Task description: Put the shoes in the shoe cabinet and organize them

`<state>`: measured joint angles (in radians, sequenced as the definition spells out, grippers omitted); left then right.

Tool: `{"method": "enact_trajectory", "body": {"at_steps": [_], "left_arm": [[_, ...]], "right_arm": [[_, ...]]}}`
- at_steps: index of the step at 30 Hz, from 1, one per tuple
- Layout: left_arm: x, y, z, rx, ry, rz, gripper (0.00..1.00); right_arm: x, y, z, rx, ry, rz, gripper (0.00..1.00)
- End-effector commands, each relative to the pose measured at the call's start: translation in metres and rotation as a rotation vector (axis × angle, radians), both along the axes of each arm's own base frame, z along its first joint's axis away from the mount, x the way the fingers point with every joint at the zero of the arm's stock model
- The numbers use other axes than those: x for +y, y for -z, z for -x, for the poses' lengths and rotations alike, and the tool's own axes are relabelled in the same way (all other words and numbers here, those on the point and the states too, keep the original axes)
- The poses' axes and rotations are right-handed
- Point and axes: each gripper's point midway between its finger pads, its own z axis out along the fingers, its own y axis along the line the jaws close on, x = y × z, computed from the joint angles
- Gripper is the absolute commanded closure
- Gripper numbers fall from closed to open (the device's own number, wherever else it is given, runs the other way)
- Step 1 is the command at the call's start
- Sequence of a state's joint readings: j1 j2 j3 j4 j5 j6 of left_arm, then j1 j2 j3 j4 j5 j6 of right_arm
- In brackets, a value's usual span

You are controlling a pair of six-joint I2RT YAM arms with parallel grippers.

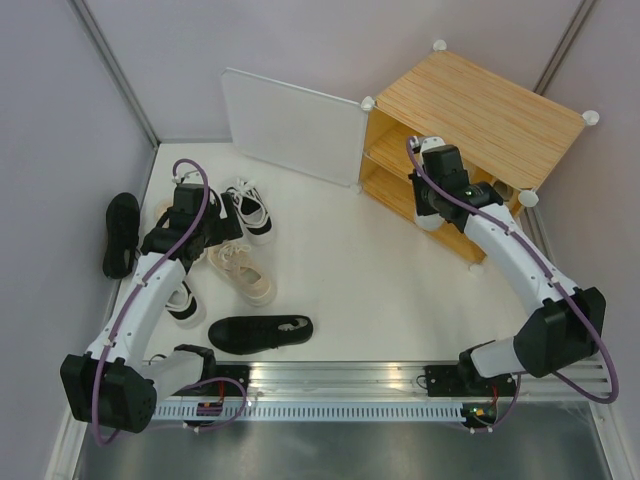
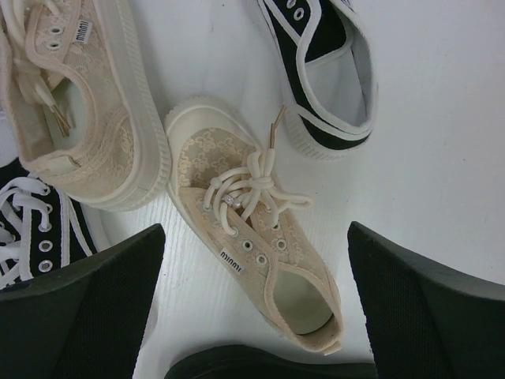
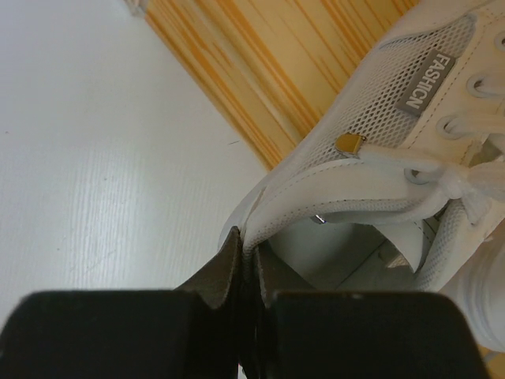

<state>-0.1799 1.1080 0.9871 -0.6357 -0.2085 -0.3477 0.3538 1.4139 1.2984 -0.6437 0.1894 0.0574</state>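
My right gripper [image 3: 251,253] is shut on the heel collar of a white mesh sneaker [image 3: 379,158], which lies with its toe over the wooden middle shelf [image 3: 260,71] of the shoe cabinet [image 1: 480,110]. From above, the right gripper [image 1: 432,208] sits at the cabinet's open front and mostly hides that shoe. My left gripper [image 2: 256,316] is open and hovers over a cream lace-up shoe [image 2: 252,237], with one finger on each side of its heel and neither touching it. A second cream shoe [image 2: 79,103] and a black shoe with white trim [image 2: 327,71] lie just beyond.
The cabinet's white door [image 1: 290,125] stands swung open to the left. One black shoe [image 1: 122,233] lies by the left wall, another black shoe [image 1: 260,333] near the front rail. A white-trimmed black shoe [image 1: 183,300] sits under the left arm.
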Motion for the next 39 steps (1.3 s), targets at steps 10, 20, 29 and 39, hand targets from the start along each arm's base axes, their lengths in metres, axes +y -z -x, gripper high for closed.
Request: {"method": "enact_trajectory", "body": {"at_steps": [10,20,29,39], "left_arm": [[0.003,-0.011,-0.004,-0.049,0.016,-0.031,0.01],[0.002,-0.011,-0.004,-0.05,0.02,-0.027,0.01],[0.001,-0.012,-0.004,-0.052,0.027,-0.02,0.02],[0.001,-0.012,-0.004,-0.053,0.029,-0.02,0.02]], "right_arm": [[-0.043,-0.042,-0.047,-0.172,0.094,0.072,0.93],[-0.057,-0.034,-0.054,-0.162,0.153,0.103,0.63],[-0.054,-0.065,-0.037,-0.244,0.153,0.034,0.32],[-0.053,-0.083,-0.021,-0.335,0.166,-0.049,0.24]]}}
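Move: The right hand grips a white shoe by its heel; the spot for the shoe's middle, on the cabinet's middle shelf, lies about 11 cm ahead, 10 cm right and 4 cm below. The white shoe already stored stands some 20 cm right of the hand and 5 cm ahead. The open door's middle is roughly 30 cm left and 18 cm ahead. From the idle left hand that spot is some 58 cm right and 14 cm ahead. The right hand carries the white shoe 5 cm right and forward into the cabinet, lets go, rises 8 cm. ##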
